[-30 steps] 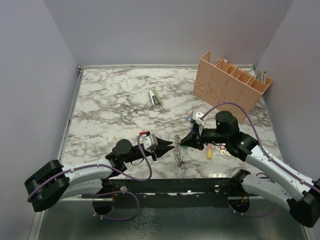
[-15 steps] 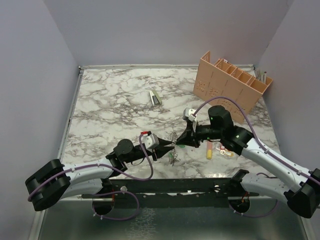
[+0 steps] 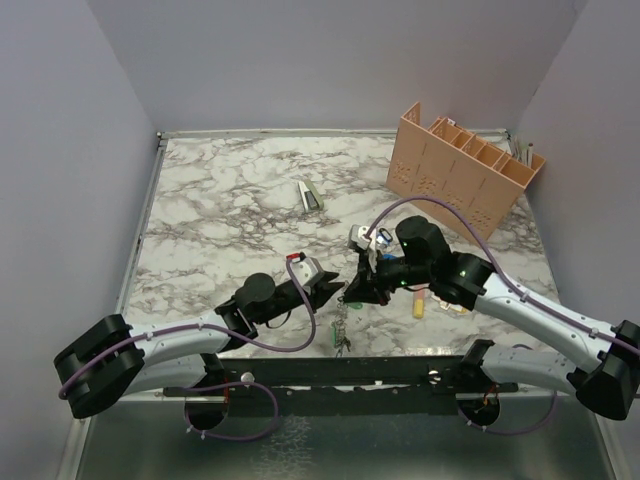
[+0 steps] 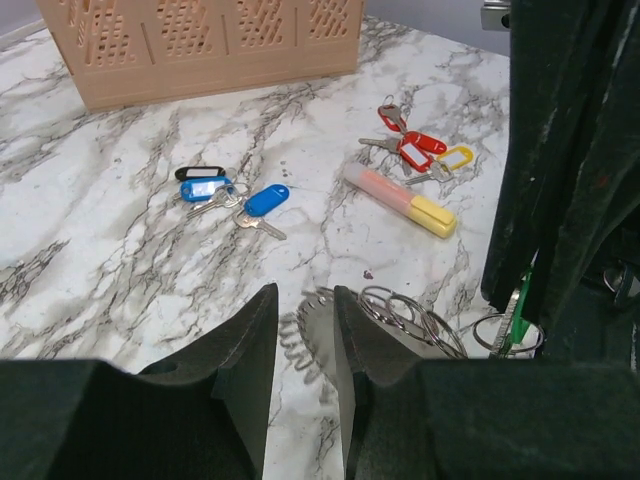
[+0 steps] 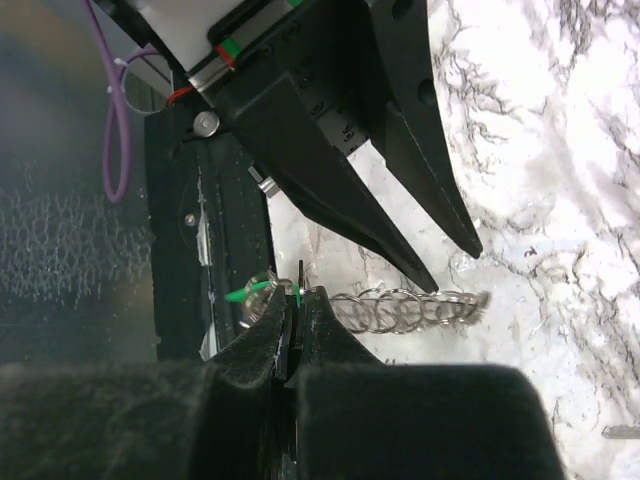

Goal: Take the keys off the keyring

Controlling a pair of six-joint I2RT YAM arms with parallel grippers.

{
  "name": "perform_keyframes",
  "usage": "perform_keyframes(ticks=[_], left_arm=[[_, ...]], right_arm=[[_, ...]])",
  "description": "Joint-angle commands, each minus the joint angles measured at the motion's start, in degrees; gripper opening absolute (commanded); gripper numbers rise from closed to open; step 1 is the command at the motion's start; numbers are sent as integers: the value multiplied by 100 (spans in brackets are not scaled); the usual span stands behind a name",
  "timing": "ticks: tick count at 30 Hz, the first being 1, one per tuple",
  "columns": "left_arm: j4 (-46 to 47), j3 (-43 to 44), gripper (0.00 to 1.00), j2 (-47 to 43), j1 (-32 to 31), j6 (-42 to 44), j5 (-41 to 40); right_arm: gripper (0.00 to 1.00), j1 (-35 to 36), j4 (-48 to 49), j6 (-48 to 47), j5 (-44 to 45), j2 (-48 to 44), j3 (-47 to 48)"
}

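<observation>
My right gripper (image 3: 353, 292) (image 5: 297, 298) is shut on the rim of the keyring (image 3: 342, 316) (image 5: 400, 312), a grey coiled metal ring held above the table's near edge. A green-headed key (image 5: 240, 294) (image 4: 519, 322) sits at the gripped spot, and small keys (image 3: 342, 342) dangle below. My left gripper (image 3: 336, 291) (image 4: 305, 295) is open, its tips straddling the ring's opposite edge (image 4: 314, 326) with a gap showing. Blue-headed keys (image 4: 262, 202) lie loose on the marble.
A tan slotted crate (image 3: 462, 170) (image 4: 200, 40) stands at the back right. A pink-and-yellow marker (image 3: 418, 303) (image 4: 402, 199) and a bunch with red and yellow tags (image 4: 422, 152) lie under the right arm. A small grey-green object (image 3: 312, 195) lies mid-table.
The right gripper carried the keyring left toward the left arm. The left gripper moved down and away from the table's near edge, onto the ring's edge, and its jaws widened.
</observation>
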Motion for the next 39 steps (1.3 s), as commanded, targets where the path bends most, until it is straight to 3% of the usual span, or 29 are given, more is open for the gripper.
perform_keyframes(ticks=[1,11,24,39], left_arm=[[-56,89,30,-63,18,-51,-186],[-48,46,31,-234,18,-8,56],[45,219,31,51,18,157,1708],[172,132,32,-155,7,118,1786]], right_arm=[[0,65,-15,312,441,49,211],[1,58,-111,91,1279,-179,22],[0,59,-191,-264,1806,-182,-72],[0,59,-227,-667,1672,-88,-70]])
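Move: The hanging green tag, at the keyring's lower end, is roughly 8 cm behind the left fingertips, 1 cm left and 6 cm below; the keyring's middle is 5 cm back, 1 cm right, 5 cm below. The held green tag, pinched by the right fingers, is 6 cm back, 1 cm right, 3 cm up. On the table some 13 cm lower lie the highlighter, 4 cm ahead and 19 cm right, and the blue-tag keys, 17 cm ahead and 11 cm right. From the right hand, the hanging tag is 2 cm back, 2 cm left, 9 cm down. The right fingers keep their pinch on the green-tag end of the keyring and carry it about 4 cm forward, some to the right and slightly down, turning a little clockwise. After a short pause the part-open left fingers come back about 4.5 cm and slightly right towards the hanging tag, swinging some 15 degrees clockwise without closing; whether they touch a ring can't be seen. ##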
